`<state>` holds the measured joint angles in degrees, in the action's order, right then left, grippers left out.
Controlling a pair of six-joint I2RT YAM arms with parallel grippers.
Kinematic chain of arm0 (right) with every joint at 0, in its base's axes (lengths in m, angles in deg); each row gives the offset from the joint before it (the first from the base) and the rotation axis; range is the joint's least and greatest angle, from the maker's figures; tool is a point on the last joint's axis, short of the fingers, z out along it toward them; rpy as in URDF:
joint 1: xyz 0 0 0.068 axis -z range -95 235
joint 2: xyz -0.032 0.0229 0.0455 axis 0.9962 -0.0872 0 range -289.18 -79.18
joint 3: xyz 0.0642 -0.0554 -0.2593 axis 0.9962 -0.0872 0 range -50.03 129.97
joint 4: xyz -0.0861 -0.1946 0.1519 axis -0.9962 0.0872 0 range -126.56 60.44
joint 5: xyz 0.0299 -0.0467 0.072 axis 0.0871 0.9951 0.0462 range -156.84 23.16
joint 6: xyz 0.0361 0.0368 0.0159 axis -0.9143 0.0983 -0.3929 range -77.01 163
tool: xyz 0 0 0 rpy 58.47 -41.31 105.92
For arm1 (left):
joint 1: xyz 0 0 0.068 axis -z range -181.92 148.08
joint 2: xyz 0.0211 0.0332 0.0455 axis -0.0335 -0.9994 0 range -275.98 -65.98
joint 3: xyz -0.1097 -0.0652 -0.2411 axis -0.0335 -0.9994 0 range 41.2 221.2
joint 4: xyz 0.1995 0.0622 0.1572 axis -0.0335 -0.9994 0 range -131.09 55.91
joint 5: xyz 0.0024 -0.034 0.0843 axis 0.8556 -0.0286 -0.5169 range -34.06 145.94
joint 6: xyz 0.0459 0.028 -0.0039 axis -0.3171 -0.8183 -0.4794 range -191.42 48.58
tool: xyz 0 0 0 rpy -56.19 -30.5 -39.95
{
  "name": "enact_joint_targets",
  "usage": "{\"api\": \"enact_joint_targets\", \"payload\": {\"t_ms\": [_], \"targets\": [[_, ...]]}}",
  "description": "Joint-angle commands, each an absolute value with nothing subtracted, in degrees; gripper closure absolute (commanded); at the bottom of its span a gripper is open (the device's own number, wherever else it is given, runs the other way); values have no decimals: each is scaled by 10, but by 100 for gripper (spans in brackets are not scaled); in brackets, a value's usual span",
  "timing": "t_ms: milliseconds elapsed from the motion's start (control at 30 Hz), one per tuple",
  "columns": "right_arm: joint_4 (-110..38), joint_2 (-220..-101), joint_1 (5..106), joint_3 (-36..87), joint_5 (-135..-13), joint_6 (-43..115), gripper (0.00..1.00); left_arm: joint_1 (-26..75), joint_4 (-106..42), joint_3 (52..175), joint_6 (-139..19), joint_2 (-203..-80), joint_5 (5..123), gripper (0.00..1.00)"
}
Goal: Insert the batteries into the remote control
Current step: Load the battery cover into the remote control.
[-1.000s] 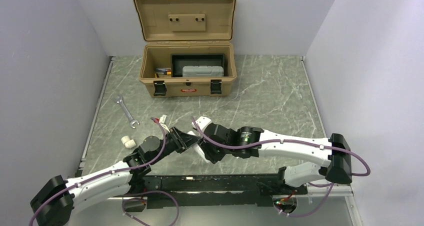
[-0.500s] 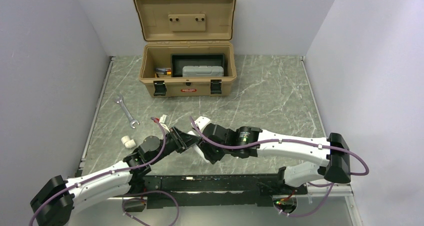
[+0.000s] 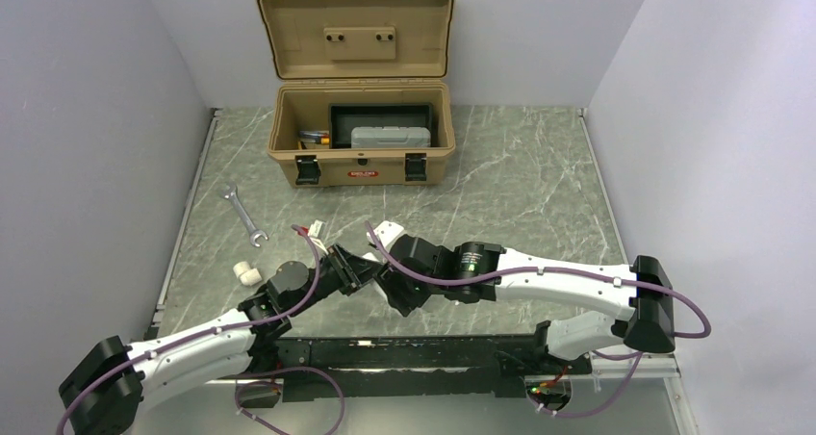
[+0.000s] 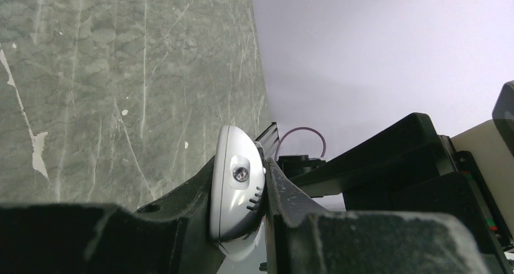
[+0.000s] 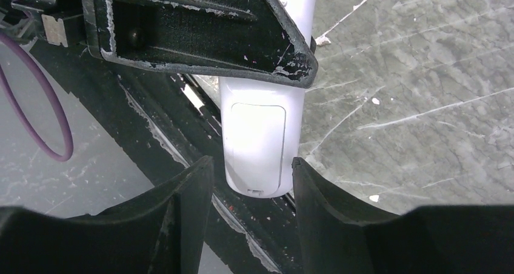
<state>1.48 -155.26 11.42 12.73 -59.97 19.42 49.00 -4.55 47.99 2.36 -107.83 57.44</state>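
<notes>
The remote control [image 4: 236,195], a slim white bar, is clamped near one end between the fingers of my left gripper [image 4: 239,168], which is shut on it and holds it above the table. In the right wrist view the remote control's [image 5: 257,134] smooth back panel faces the camera. Its rounded end sits between the fingers of my right gripper [image 5: 250,165], which is open, with a gap on each side. From above, the left gripper [image 3: 358,271] and right gripper [image 3: 390,286] meet near the table's front and hide most of the remote. The batteries are out of view.
An open tan toolbox [image 3: 356,146] stands at the back of the table. A silver wrench [image 3: 242,216] and a white plastic fitting [image 3: 247,273] lie at the left. A black rail [image 3: 414,353] runs along the front edge.
My right wrist has edged slightly left, toward the left gripper, and the white bit seen below it earlier is now covered. The left arm has held still.
</notes>
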Motion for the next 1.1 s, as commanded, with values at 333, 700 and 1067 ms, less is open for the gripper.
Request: {"api": "enact_joint_targets", "payload": {"t_ms": [333,700,1067], "targets": [[-25,-1453,143,127,-554,166,34,490,-14,491,37,-1046,583,100],[-165,-1294,244,-42,-791,91,27,490,97,456,31,-1038,646,100],[-222,-1290,256,-86,-855,51,20,490,101,485,22,-1044,661,100]]}}
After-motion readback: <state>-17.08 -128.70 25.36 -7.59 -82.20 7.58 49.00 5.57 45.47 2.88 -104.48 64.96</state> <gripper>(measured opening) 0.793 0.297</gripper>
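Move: The battery cover, lying in its recess on the remote control, is right at the right hand's open fingertips: about 2 cm ahead, 1 cm to the left and 1 cm below. The remote control's middle is roughly 4 cm ahead of that hand, 3 cm to its left and at about its height. From the left hand, which holds the far end, the cover lies about 5 cm back, 5 cm to the right and slightly lower. Upwards and slightly forward and to the right, the right hand lifts some 6 cm off the cover end of the remote control, then draws back about 4 cm while staying raised. It rolls about 30 degrees, left side rising, and its fingers spread from half open to nearly wide. The left hand keeps its grip, carrying the remote control about 4 cm up and a little back, tilting it some 10 degrees. ##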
